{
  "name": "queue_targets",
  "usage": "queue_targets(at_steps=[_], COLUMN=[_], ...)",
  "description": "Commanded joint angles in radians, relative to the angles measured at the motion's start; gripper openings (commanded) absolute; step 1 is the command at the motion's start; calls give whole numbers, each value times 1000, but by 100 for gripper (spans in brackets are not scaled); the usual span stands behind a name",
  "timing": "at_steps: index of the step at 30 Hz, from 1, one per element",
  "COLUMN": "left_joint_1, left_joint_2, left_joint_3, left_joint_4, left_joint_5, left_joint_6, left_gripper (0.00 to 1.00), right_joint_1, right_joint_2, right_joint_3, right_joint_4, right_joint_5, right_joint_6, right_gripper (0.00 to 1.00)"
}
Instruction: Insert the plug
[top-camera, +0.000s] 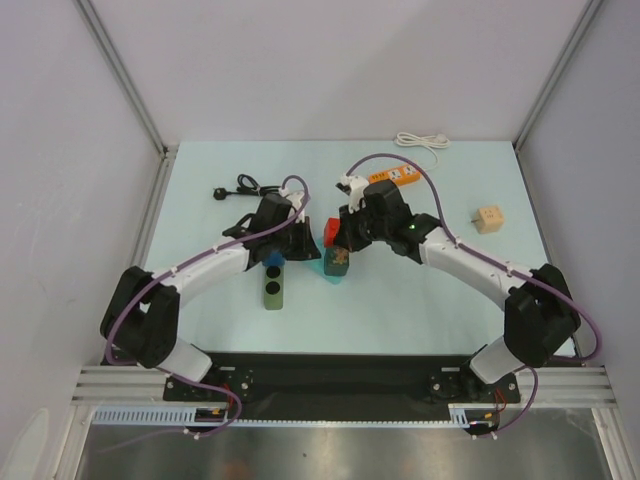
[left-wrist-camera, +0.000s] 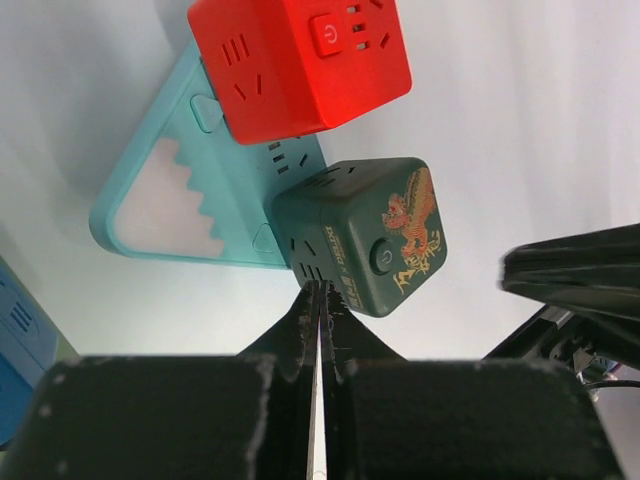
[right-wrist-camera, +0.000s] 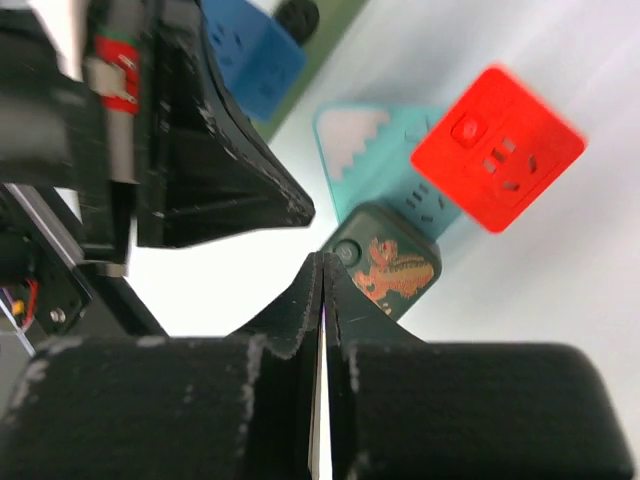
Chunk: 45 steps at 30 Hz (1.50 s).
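Observation:
The small black plug (top-camera: 222, 193) lies on the table at the back left, its thin black cord (top-camera: 252, 185) looped beside it, apart from both grippers. It does not show in either wrist view. My left gripper (top-camera: 312, 248) (left-wrist-camera: 322, 290) is shut with nothing in it, its tips just short of a dark green socket cube (left-wrist-camera: 365, 235) (top-camera: 337, 263) with a dragon print. From the other side my right gripper (top-camera: 345, 243) (right-wrist-camera: 322, 262) is shut and empty too, its tips at the same cube (right-wrist-camera: 385, 265).
A red socket cube (left-wrist-camera: 300, 60) (right-wrist-camera: 497, 148) and a teal triangular socket strip (left-wrist-camera: 190, 190) lie beside the green cube. A blue cube (top-camera: 272, 258) sits on an olive strip (top-camera: 271, 290). An orange power strip (top-camera: 395, 178) with a white cord (top-camera: 425, 140) and a wooden block (top-camera: 488, 219) lie to the right.

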Motion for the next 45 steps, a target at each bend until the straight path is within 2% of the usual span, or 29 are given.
queue_targets(at_steps=[1,6,9,14,21,23,24,25,26,27,30,31,33,34,35,36,37,41,45], left_joint_1=[-7,-5,-7,-7,-4,3,4,9,10,12,9,9,9,7,6,6,9,9,9], left_joint_2=[-47,-27,-18,-3,-7,-15,-22,-39,-53,-65,-136,-154,-202,-219,-260,-280,-300,-398,-470], left_joint_3=[43,37,31,48,117,141,164,192,192,221,258,262,273,270,264,253,247,212,138], left_joint_4=[-9,-3,1,-4,-53,-91,-114,-127,-137,-157,-168,-170,-176,-174,-170,-156,-150,-112,-39], left_joint_5=[-14,0,-9,-9,-32,-50,-57,-66,-66,-67,-55,-52,-20,-3,9,12,8,-23,-12], left_joint_6=[23,16,16,13,47,73,84,105,116,142,171,179,223,242,253,262,262,263,224], left_gripper=[0,1,0,0,0,0,1,2,3,5,25,41,62,76,81,85,99,100,100], right_joint_1=[-2,7,21,44,23,-15,-36,-86,-86,-143,-250,-278,-344,-409,-437,-457,-485,-516,-556], right_joint_2=[-52,-35,6,39,-85,-115,-130,-148,-152,-150,-103,-87,-50,-41,-17,-3,11,104,169], right_joint_3=[46,-107,-146,-102,-14,7,12,30,30,55,136,151,176,188,196,204,228,315,342], right_joint_4=[-26,41,71,28,-53,-61,-61,-61,-61,-75,-138,-150,-159,-150,-144,-144,-150,-239,-259], right_joint_5=[30,83,85,114,152,174,180,191,188,182,182,179,110,88,70,80,106,385,547], right_joint_6=[-9,3,13,-4,-23,-18,-9,-6,-7,-13,-47,-50,-47,-24,-20,-21,-33,-70,-102], right_gripper=[0,0,0,0,0,1,4,15,20,23,31,34,63,83,99,100,100,100,100])
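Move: The right hand's next target, the beige plug cube, lies about 40 cm to its right, 13 cm ahead and 13 cm below. The green cube is some 3 cm left, 2 cm ahead and 10 cm below that hand, the red cube about 7 cm farther out than the green. The orange strip lies 25 cm ahead, 15 cm right. From the left hand, the green cube is about 6 cm right, 2 cm ahead and 5 cm below. The right hand first dips shut about 5 cm over the green cube, any touch unseen, and pauses low. It then lifts and sweeps about 25 cm right and 15 cm forward towards the beige plug cube, turning some 45 degrees clockwise, opening wide and sinking slightly at the end. The left hand stays shut beside the green cube, then rises about 20 cm, opening wide, its fingers tipping up some 35 degrees. ##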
